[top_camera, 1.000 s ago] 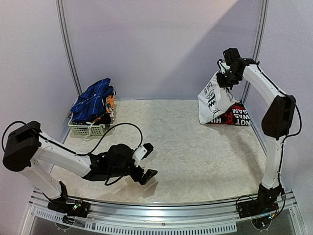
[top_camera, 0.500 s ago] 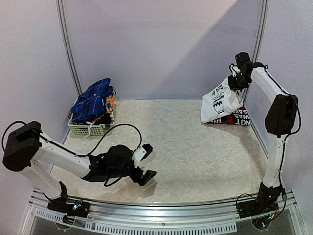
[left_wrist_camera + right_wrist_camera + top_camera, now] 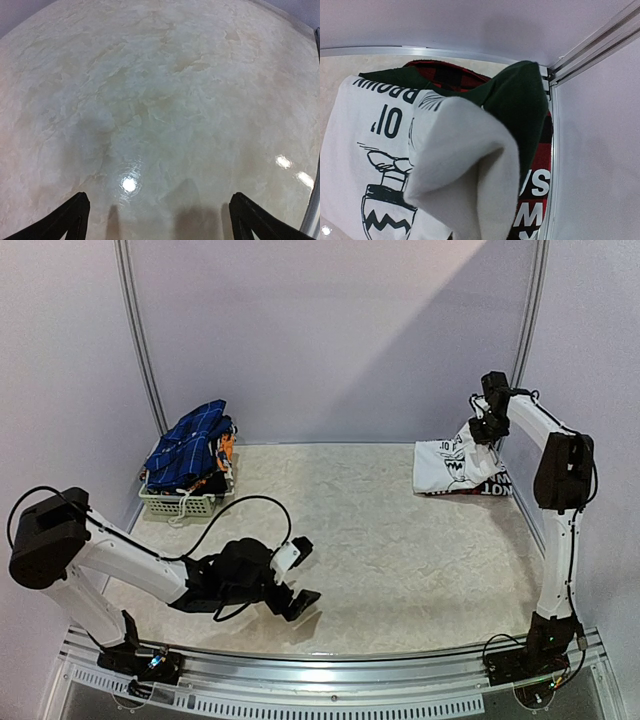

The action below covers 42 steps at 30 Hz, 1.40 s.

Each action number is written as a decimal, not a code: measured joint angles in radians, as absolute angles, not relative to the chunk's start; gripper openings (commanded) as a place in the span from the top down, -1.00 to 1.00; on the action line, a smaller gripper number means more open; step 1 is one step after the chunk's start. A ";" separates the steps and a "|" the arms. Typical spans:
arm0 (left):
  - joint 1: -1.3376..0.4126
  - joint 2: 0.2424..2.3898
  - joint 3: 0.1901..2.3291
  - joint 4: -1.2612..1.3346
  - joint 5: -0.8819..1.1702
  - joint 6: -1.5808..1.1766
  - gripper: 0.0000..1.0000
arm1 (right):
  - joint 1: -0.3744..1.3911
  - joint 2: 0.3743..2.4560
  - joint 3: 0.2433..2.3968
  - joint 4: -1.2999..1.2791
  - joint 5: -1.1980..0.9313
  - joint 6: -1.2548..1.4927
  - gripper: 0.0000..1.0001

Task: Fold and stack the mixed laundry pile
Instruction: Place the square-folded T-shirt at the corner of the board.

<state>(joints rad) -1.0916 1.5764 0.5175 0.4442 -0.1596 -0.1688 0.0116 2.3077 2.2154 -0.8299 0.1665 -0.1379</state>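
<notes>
At the back right, the white T-shirt (image 3: 443, 466) with dark print lies mostly flat over the red-and-black plaid shirt (image 3: 496, 484). My right gripper (image 3: 487, 430) is shut on its raised far edge. In the right wrist view the white T-shirt (image 3: 455, 150) bunches up toward the camera and hides my fingers. Its dark green part (image 3: 520, 107) drapes beside the plaid shirt (image 3: 540, 187) with white lettering. The blue checked cloth (image 3: 188, 445) tops the pile at the back left. My left gripper (image 3: 303, 572) hovers open over bare table at the front left, with nothing between the jaws (image 3: 162, 220).
A white lattice basket (image 3: 180, 503) holds the back-left pile. A metal frame post (image 3: 527, 320) and the side wall stand right behind the right gripper. The wall rail (image 3: 552, 150) runs along the plaid shirt's edge. A black cable (image 3: 235, 502) loops over the table by the left arm.
The right gripper has moved back, right and down with the white T-shirt, which hung upright before and now lies spread over the plaid shirt. The left arm has barely moved.
</notes>
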 measured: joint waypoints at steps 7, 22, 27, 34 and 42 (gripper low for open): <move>-1.092 1.599 0.517 0.451 -0.149 -0.169 -0.99 | 0.012 2.329 2.215 -0.768 0.221 -0.207 1.00; -1.092 1.618 0.517 0.460 -0.138 -0.170 -0.99 | 0.002 2.419 2.208 -0.665 0.331 -0.278 1.00; -1.092 1.618 0.517 0.461 -0.138 -0.170 -0.99 | -0.017 2.420 2.175 -0.608 0.358 -0.282 1.00; -1.092 1.624 0.517 0.472 -0.138 -0.170 -0.99 | -0.019 2.425 2.166 -0.559 0.390 -0.296 0.41; -1.092 1.624 0.517 0.479 -0.138 -0.170 -0.99 | -0.023 2.427 2.166 -0.481 0.532 -0.242 -0.39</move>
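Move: My right hand already holds the raised right-hand part of the T-shirt over the red-and-black stack, whose middle lies about 4 cm ahead, 4 cm left and 10 cm below. The board's far right corner is some 17 cm ahead, 6 cm to the right and 14 cm below that hand. From my left hand, which waits with open fingers, the stack's middle lies roughly 43 cm ahead, 49 cm right and slightly lower. With my right hand I carry the pinched T-shirt part forward and to the right, nearly level at first, then down about 4 cm and farther right onto the stack, tilting so my fingertips swing right, some 20 degrees. Near the end I open the fingers, let go of the shirt, and slip away up and to the right past the board's right edge, turning a little clockwise. ##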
